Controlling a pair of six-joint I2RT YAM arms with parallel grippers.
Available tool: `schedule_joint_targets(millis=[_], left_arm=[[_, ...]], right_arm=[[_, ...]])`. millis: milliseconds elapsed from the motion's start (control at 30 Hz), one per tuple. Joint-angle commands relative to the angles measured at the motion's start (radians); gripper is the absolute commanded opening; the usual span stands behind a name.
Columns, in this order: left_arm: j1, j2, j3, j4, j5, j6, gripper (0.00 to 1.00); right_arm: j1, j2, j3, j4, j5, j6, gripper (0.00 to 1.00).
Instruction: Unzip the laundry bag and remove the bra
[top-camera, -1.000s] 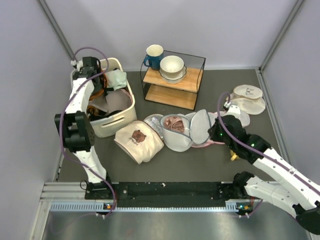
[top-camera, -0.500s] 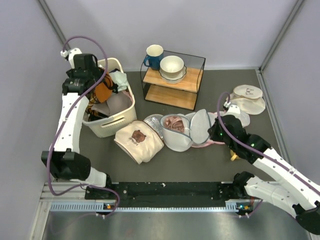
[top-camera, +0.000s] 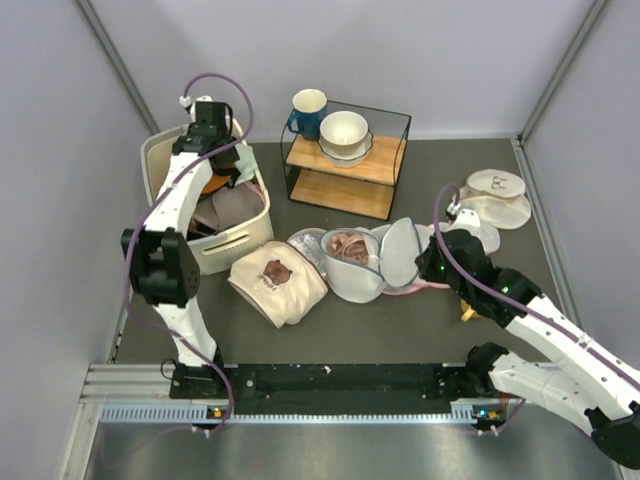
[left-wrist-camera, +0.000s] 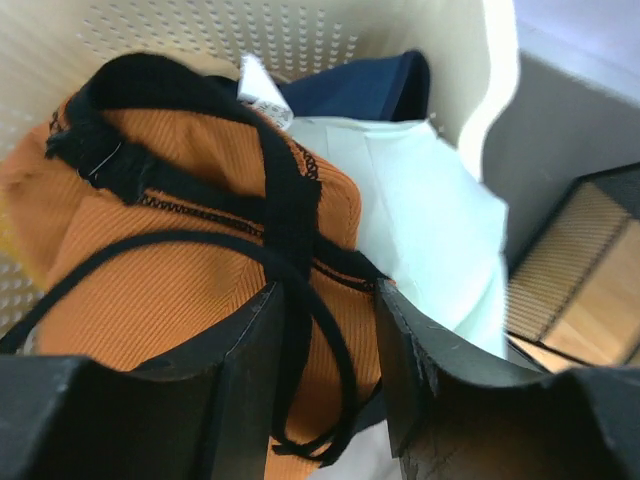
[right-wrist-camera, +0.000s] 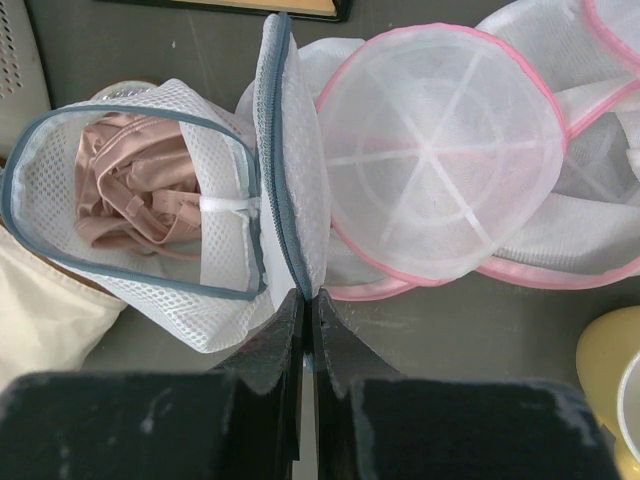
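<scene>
The laundry bag (top-camera: 352, 275) lies unzipped in the middle of the table, white mesh with a grey-blue zip rim (right-wrist-camera: 120, 275). Its lid (top-camera: 398, 252) stands on edge. The dusty-pink bra (right-wrist-camera: 130, 190) is bunched inside the open bag (top-camera: 347, 246). My right gripper (right-wrist-camera: 308, 300) is shut on the lid's zip edge (top-camera: 432, 262). My left gripper (left-wrist-camera: 325, 295) hangs over the cream basket (top-camera: 215, 168), away from the bag. Its jaws stand apart, with a loose black strap (left-wrist-camera: 300, 300) of an orange garment (left-wrist-camera: 190, 280) between them.
The cream basket (top-camera: 247, 228) at the back left holds clothes. A wire shelf (top-camera: 345, 165) carries a mug and a bowl. A bear-print cloth (top-camera: 275, 282) and pink-trimmed mesh bags (right-wrist-camera: 440, 150) (top-camera: 495, 198) flank the laundry bag. A yellow object (right-wrist-camera: 610, 390) lies near my right arm.
My left arm has swung from the basket's left rim to its back right side, and its jaws have parted. The right arm and the bag have not moved.
</scene>
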Motion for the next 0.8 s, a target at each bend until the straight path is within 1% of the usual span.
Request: schedule_joint_targets(millis=[0, 33, 100, 133, 167, 200, 233, 333, 400, 433, 467, 500, 567, 600, 667, 700, 767], left_arm=[[0.008, 0.125, 0.037, 0.054, -0.082, 0.021, 0.47], [0.011, 0.166, 0.036, 0.046, -0.099, 0.021, 0.47], [0.022, 0.186, 0.010, 0.045, -0.125, 0.021, 0.46], [0.026, 0.182, -0.037, 0.060, -0.119, 0.009, 0.46], [0.044, 0.173, -0.067, 0.072, -0.073, 0.001, 0.46], [0.054, 0.151, -0.128, 0.088, -0.051, -0.008, 0.46], [0.060, 0.140, -0.153, 0.120, -0.039, -0.014, 0.46], [0.063, 0.105, -0.161, 0.112, -0.048, -0.002, 0.45], [0.065, 0.073, -0.139, 0.083, -0.048, 0.013, 0.46], [0.065, 0.030, -0.106, 0.069, -0.039, 0.025, 0.47], [0.063, -0.011, -0.058, 0.002, -0.010, 0.050, 0.57], [0.062, -0.053, -0.015, -0.024, 0.017, 0.061, 0.60], [0.054, -0.099, 0.007, -0.061, 0.050, 0.077, 0.66], [0.049, -0.140, 0.022, -0.075, 0.070, 0.085, 0.72], [0.028, -0.198, 0.043, -0.122, 0.075, 0.097, 0.78], [0.019, -0.217, 0.049, -0.138, 0.071, 0.104, 0.85], [-0.023, -0.277, 0.060, -0.168, 0.061, 0.111, 0.88]], right_arm=[[-0.007, -0.006, 0.017, 0.033, 0.019, -0.010, 0.00], [-0.011, -0.007, 0.018, 0.031, 0.022, -0.010, 0.00], [-0.007, -0.015, 0.020, 0.026, 0.028, -0.009, 0.00], [-0.007, -0.016, 0.019, 0.023, 0.031, -0.007, 0.00], [-0.008, -0.019, 0.019, 0.022, 0.037, -0.007, 0.00], [-0.007, -0.019, 0.019, 0.022, 0.037, -0.006, 0.00], [-0.007, -0.018, 0.020, 0.022, 0.040, -0.006, 0.00], [-0.007, -0.010, 0.025, 0.020, 0.035, -0.006, 0.00], [-0.008, -0.012, 0.028, 0.020, 0.031, -0.006, 0.00], [-0.008, -0.012, 0.028, 0.020, 0.031, -0.009, 0.00], [-0.007, -0.016, 0.031, 0.019, 0.037, -0.012, 0.00], [-0.007, -0.022, 0.031, 0.019, 0.040, -0.014, 0.00], [-0.007, -0.027, 0.035, 0.019, 0.043, -0.012, 0.00], [-0.007, -0.030, 0.034, 0.019, 0.045, -0.012, 0.00], [-0.007, -0.033, 0.035, 0.019, 0.045, -0.011, 0.00], [-0.008, -0.033, 0.037, 0.019, 0.045, -0.012, 0.00], [-0.007, -0.033, 0.040, 0.019, 0.037, -0.015, 0.00]])
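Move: In the basket, the orange bra's middle lies roughly 2 cm ahead of the left hand, 4 cm to its left and 5 cm below. The mint cloth is about 4 cm ahead and 6 cm to the right, some 8 cm down; the grey cloth is around 5 cm back, 4 cm right and 10 cm lower. From the right hand the orange bra is about 24 cm ahead and 45 cm left, nearly level. Pushing the orange bra down into the basket, the left hand sinks about 11 cm with its fingers still half open, drifting some 3 cm left and tipping about 10 degrees downward. It then turns back up, climbing some 14 cm and drawing back slightly as the fingers spread wide and come clear of the fabric and strap. The right hand keeps its pinch on the open mesh bag's lid. ##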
